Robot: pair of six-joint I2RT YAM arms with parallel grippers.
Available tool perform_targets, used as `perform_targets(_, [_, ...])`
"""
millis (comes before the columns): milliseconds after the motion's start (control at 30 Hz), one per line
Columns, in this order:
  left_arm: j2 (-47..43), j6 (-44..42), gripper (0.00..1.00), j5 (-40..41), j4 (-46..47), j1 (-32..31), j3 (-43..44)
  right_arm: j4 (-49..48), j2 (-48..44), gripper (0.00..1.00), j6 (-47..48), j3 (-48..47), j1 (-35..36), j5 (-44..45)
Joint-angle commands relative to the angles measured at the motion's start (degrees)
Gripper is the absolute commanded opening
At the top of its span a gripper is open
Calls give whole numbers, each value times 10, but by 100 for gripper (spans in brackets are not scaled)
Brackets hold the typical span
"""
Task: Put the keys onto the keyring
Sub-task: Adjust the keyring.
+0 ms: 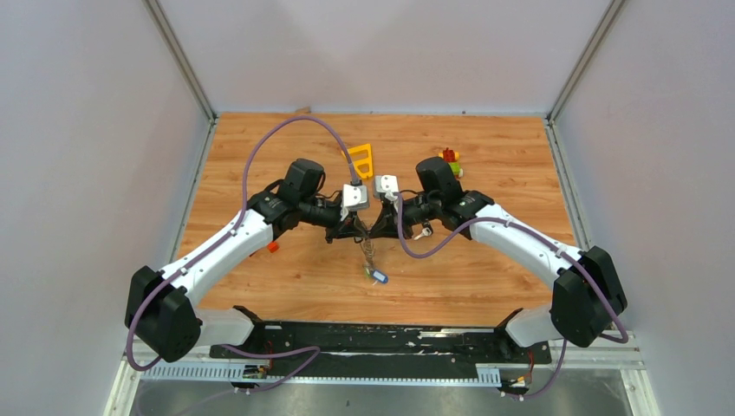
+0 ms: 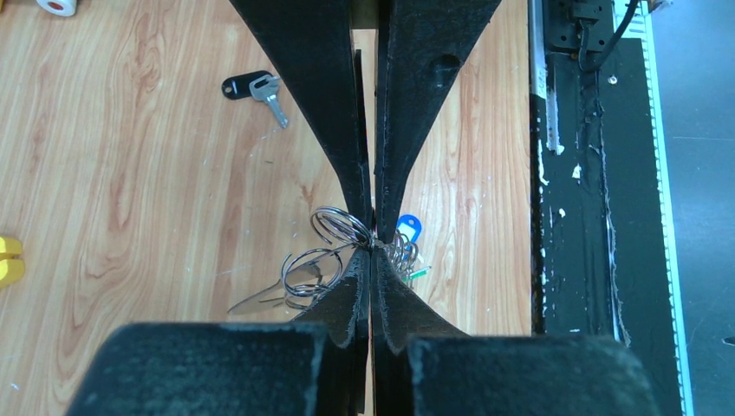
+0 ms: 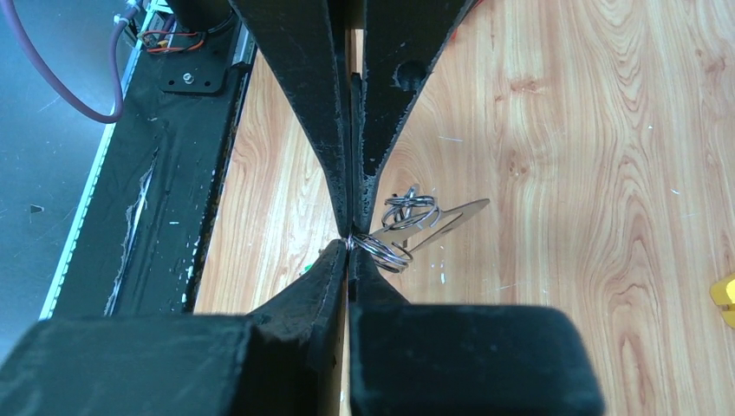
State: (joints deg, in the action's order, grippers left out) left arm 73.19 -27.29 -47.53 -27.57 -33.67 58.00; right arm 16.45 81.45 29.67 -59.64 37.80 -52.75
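My two grippers meet tip to tip above the middle of the table. The left gripper (image 2: 373, 248) (image 1: 358, 232) is shut on the keyring (image 2: 340, 227), a bunch of silver wire rings. Facing it, the right gripper (image 3: 351, 246) (image 1: 371, 232) is shut on a ring of the same bunch (image 3: 386, 250). Keys hang from the rings: a bare blade (image 2: 260, 299) (image 3: 451, 217), a blue tag (image 2: 407, 230) (image 1: 378, 277) and a green tag (image 2: 419, 272). One more key with a black tag (image 2: 257, 88) lies loose on the wood.
A yellow plastic triangle frame (image 1: 362, 160) and a red-green-yellow toy block figure (image 1: 450, 160) sit behind the grippers. A small orange piece (image 1: 272, 247) lies by the left arm. The black base rail (image 1: 381, 340) runs along the near edge.
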Motion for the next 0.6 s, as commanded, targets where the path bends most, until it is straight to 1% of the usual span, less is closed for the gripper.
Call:
perform_targets(0, [-9,2,0,-13,24,-2,0,-19,-14,0,5,-21,5,-10])
perform_targets(133, [-11,0,0,-11,22,-2,7,-25,-29,0,0,-18,-1,-8])
perform_targets(167, [-12,-2,2,-10,21,0,10,-30,-34,0,-6,-17,-3,-9])
perform_targets(233, [-14,-5,9,-10,19,4,16,-38,-42,0,-20,-16,-9,-13])
perform_targets(333, [-16,-10,23,-20,18,17,24,-59,-53,0,-41,-10,-18,-23])
perform_targets(400, [-19,-14,31,-29,18,28,29,-74,-59,0,-56,-4,-24,-28])
perform_targets(467, [-24,-18,34,-37,21,36,31,-89,-65,0,-72,1,-30,-35])
perform_targets(567, [-35,-24,37,-60,42,39,20,-116,-69,0,-97,9,-39,-45])
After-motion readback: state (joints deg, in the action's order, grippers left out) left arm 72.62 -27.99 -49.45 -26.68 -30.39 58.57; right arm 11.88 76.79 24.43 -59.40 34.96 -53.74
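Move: The keyring is already between both hands' shut fingertips, its coils within about 1 cm of either hand point. The blue tag hangs from it about 3 cm back, 2 cm to the right and 10 cm below the left hand. On the table some 17 cm below, the loose key with the black tag lies about 6 cm ahead and 11 cm right of the right hand. The right hand keeps pinching the keyring and rises about 4 cm while the left fingers open, letting go. ##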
